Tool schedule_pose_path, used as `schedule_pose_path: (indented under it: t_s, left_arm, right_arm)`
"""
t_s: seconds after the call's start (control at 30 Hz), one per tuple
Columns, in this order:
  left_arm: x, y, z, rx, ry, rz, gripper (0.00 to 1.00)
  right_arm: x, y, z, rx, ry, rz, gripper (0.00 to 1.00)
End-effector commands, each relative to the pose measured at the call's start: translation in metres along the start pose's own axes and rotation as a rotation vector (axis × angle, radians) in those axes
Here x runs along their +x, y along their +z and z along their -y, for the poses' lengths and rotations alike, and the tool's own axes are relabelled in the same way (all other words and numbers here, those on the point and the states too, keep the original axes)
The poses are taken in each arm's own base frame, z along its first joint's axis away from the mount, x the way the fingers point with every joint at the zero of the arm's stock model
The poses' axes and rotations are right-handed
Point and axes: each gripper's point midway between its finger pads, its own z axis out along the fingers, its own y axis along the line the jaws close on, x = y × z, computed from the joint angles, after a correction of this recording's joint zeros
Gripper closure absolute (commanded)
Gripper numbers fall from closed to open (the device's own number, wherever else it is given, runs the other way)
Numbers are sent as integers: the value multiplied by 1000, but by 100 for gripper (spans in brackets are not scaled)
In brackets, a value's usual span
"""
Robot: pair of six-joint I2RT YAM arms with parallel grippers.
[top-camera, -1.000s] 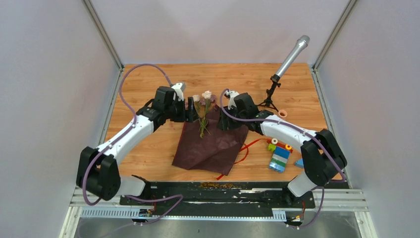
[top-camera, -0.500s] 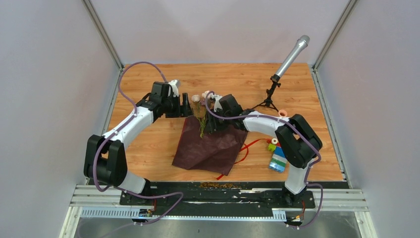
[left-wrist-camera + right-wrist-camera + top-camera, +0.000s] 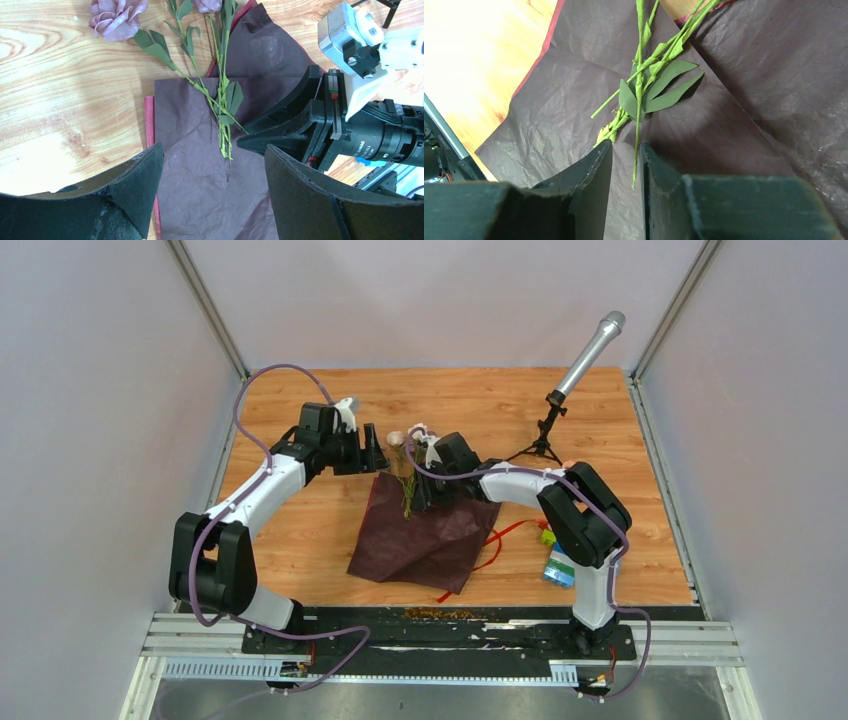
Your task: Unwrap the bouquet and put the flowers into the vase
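Observation:
The maroon wrapping paper [image 3: 430,535] of the bouquet lies spread flat on the table. The flowers [image 3: 405,475] rest on its far corner, heads towards the back wall. A mauve rose [image 3: 117,15] and thin green stems [image 3: 222,100] show in the left wrist view. My right gripper [image 3: 627,145] sits low on the paper [image 3: 734,75]. Its jaws are narrow but open, with the tip of one stem [image 3: 638,125] between them. My left gripper [image 3: 212,150] hovers wide open over the paper, holding nothing. The vase is hidden behind my right arm.
A microphone on a tripod [image 3: 585,350] stands at the back right. A colourful toy-brick stack [image 3: 563,565] lies by the right arm's base. Red ribbon [image 3: 497,538] trails off the paper's right edge. Panel walls close in both sides.
My right arm has folded in towards the left, and its jaws have narrowed round a stem end. The left gripper has drawn back a little to the left and stays open.

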Motion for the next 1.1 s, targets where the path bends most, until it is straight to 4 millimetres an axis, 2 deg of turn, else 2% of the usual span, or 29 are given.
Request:
schedule_pose_path:
  t_s: [0.0,0.1,0.33,0.7,0.9,1.07]
  left_arm:
    - [-11,-6,7,43,6,45,19]
    - [-12,-7,8,48,6,49,20]
    - [-14,-9,7,49,4,57,20]
    - [-20,-18,9,61,11,97,21]
    - [-27,-31,11,44,45,154,20]
    - [-38,-46,23,75,66,222,20]
  right_arm:
    - [-17,5,-7,-12,-33,38,73]
    - [-15,7,-6,-7,-35,34,78]
    - [-21,0,-14,-23,-48,50,100]
    - [-36,-25,-36,-56,-66,121,100]
    - [-41,-45,-48,-68,-69,153,100]
    - [-39,-56,-50,-60,-76,161,100]
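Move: Right at the right hand's fingertips, about 1 cm lower, lies the lower stem of the left-hand purple flower. From this hand its purple head lies some 13 cm ahead and 10 cm left, and the two white heads about 15 cm ahead, one 5 cm left, the other straight ahead; the opened wrap's middle is roughly 6 cm back and level sideways. From the left hand that stem lies about 4 cm back, 9 cm right and 11 cm down. Sinking barely 1 cm, the right hand closes its half-open fingers fully and pinches the thin purple-flower stem near its lower end. It then rises about 7 cm with the stem held, away from the wrap, its fingers tipping up slightly. The left hand, open and empty, waits, then also climbs some 3 cm. ##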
